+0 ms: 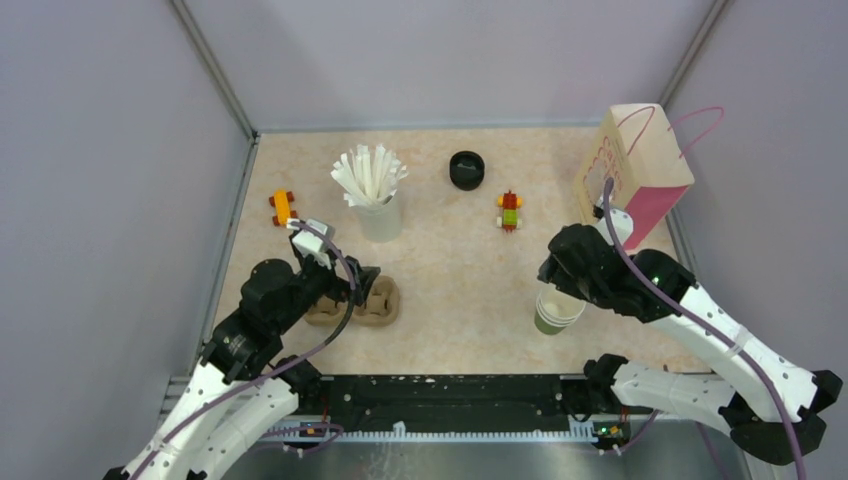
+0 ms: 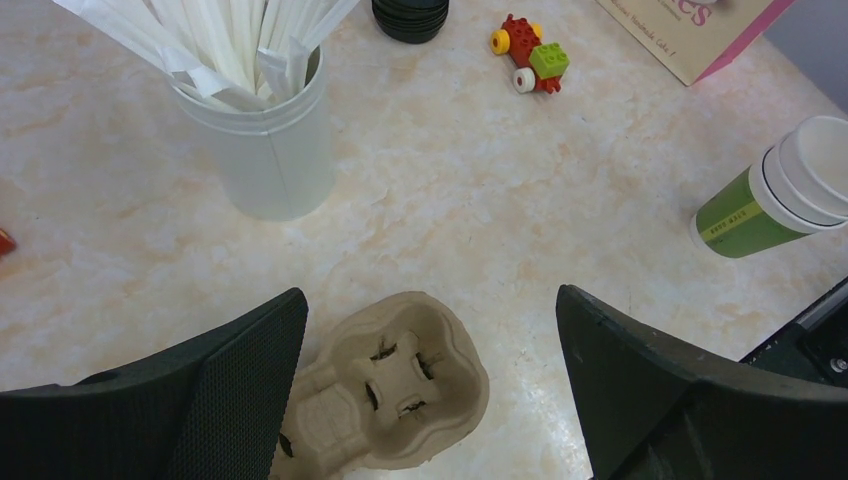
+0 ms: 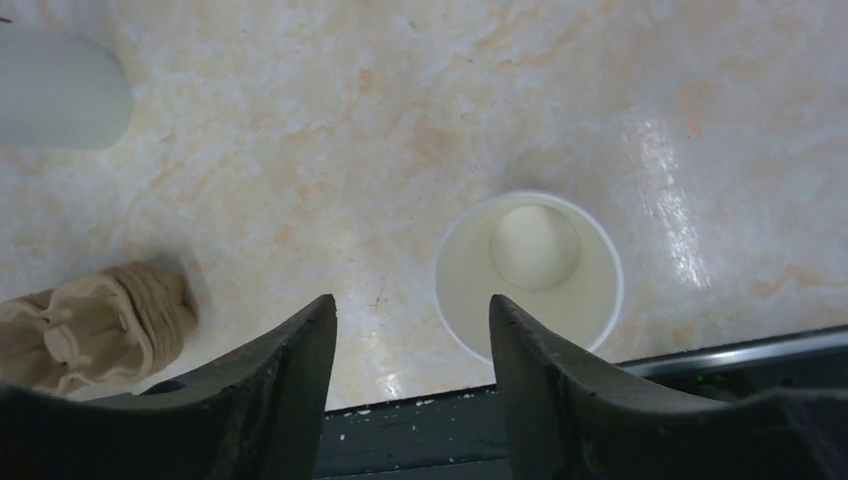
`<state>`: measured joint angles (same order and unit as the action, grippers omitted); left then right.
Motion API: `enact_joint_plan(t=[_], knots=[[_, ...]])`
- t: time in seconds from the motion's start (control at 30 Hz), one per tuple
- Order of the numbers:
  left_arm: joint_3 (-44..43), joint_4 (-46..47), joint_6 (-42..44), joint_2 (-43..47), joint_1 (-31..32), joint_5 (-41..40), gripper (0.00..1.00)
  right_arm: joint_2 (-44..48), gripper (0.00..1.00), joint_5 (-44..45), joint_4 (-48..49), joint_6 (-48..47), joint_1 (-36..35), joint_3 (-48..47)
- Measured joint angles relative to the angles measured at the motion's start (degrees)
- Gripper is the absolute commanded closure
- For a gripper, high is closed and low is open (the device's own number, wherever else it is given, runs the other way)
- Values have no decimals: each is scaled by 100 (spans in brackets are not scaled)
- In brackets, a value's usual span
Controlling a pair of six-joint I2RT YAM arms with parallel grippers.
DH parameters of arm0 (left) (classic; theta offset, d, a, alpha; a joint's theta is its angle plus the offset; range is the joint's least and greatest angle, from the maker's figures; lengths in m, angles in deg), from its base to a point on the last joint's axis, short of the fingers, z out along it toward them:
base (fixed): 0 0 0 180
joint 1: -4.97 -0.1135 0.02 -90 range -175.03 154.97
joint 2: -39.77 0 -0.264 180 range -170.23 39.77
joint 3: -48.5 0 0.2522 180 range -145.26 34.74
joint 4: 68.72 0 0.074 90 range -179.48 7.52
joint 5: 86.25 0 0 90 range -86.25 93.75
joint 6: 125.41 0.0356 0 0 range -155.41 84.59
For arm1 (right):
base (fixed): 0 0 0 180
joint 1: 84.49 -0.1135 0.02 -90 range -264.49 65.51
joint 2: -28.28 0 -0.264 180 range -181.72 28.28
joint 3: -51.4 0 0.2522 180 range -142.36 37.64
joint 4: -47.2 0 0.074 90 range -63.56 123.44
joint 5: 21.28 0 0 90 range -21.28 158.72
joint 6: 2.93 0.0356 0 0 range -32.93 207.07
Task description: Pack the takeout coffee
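The takeout coffee with its black lid is out of view. A stack of green-sided paper cups [image 1: 556, 312] [image 2: 748, 210] stands uncovered near the table's front right, its white inside [image 3: 530, 270] empty. My right gripper [image 3: 410, 300] [image 1: 556, 276] hovers open just above it, with the jaws over bare table at the top cup's left rim and the right finger overlapping that rim. My left gripper [image 2: 430, 295] [image 1: 362, 282] is wide open above a stack of brown pulp cup carriers [image 2: 400, 385] [image 1: 378, 300] [image 3: 90, 320], which lies flat between and below its fingers, untouched.
A white cup of straws [image 1: 375, 205] [image 2: 270, 150] stands behind the carriers. A stack of black round lids [image 1: 467, 170] [image 2: 410, 15] sits at the back centre. A pink and tan paper bag [image 1: 640, 170] stands back right. Two brick toys [image 1: 510, 211] [image 1: 283, 207] lie on the table.
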<state>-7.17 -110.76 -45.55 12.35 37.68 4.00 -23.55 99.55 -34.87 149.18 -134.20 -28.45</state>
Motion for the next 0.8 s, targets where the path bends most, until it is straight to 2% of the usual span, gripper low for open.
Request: enact_joint_plan(t=[0.07, 0.23, 0.4, 0.6, 0.73, 0.8], knots=[[31, 7, 0, 35, 0, 0, 1, -11, 52, 90, -315, 264, 0, -4], [74, 22, 17, 192, 0, -11, 1, -55, 54, 212, -651, 636, 0, 11], [94, 20, 20, 195, 0, 11, 1, -396, 54, 181, -584, 616, 0, 214], [131, 20, 20, 269, 0, 107, 1, -1016, 57, -61, -50, 190, 0, 575], [142, 28, 22, 323, 0, 146, 1, -1290, 69, -151, 87, 46, -2, 638], [153, 33, 22, 332, 0, 166, 1, -1386, 72, -140, 131, 4, -2, 638]])
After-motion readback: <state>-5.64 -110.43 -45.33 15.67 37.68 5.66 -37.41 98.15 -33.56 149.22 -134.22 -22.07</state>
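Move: Below and to the right of the right hand stands the paper cup stack, its middle some 3 cm right, 1 cm back and 14 cm down. The red-green toy car lies about 24 cm ahead and 5 cm left of that hand; the paper bag stands some 26 cm ahead and 21 cm right; the cardboard trays lie roughly 32 cm left and 3 cm ahead. From the left hand the cup stack is about 33 cm right, 2 cm back and 16 cm lower. Sliding some 2 cm right and a little back at first, the right hand then sinks about 7 cm onto the cup stack's left rim, easing 3 cm back left. The wrist tips down and rolls its left side lower, nearly 20 degrees in all, as the half-open fingers narrow to a small gap, one tip on either side of the rim; contact can't be seen. ##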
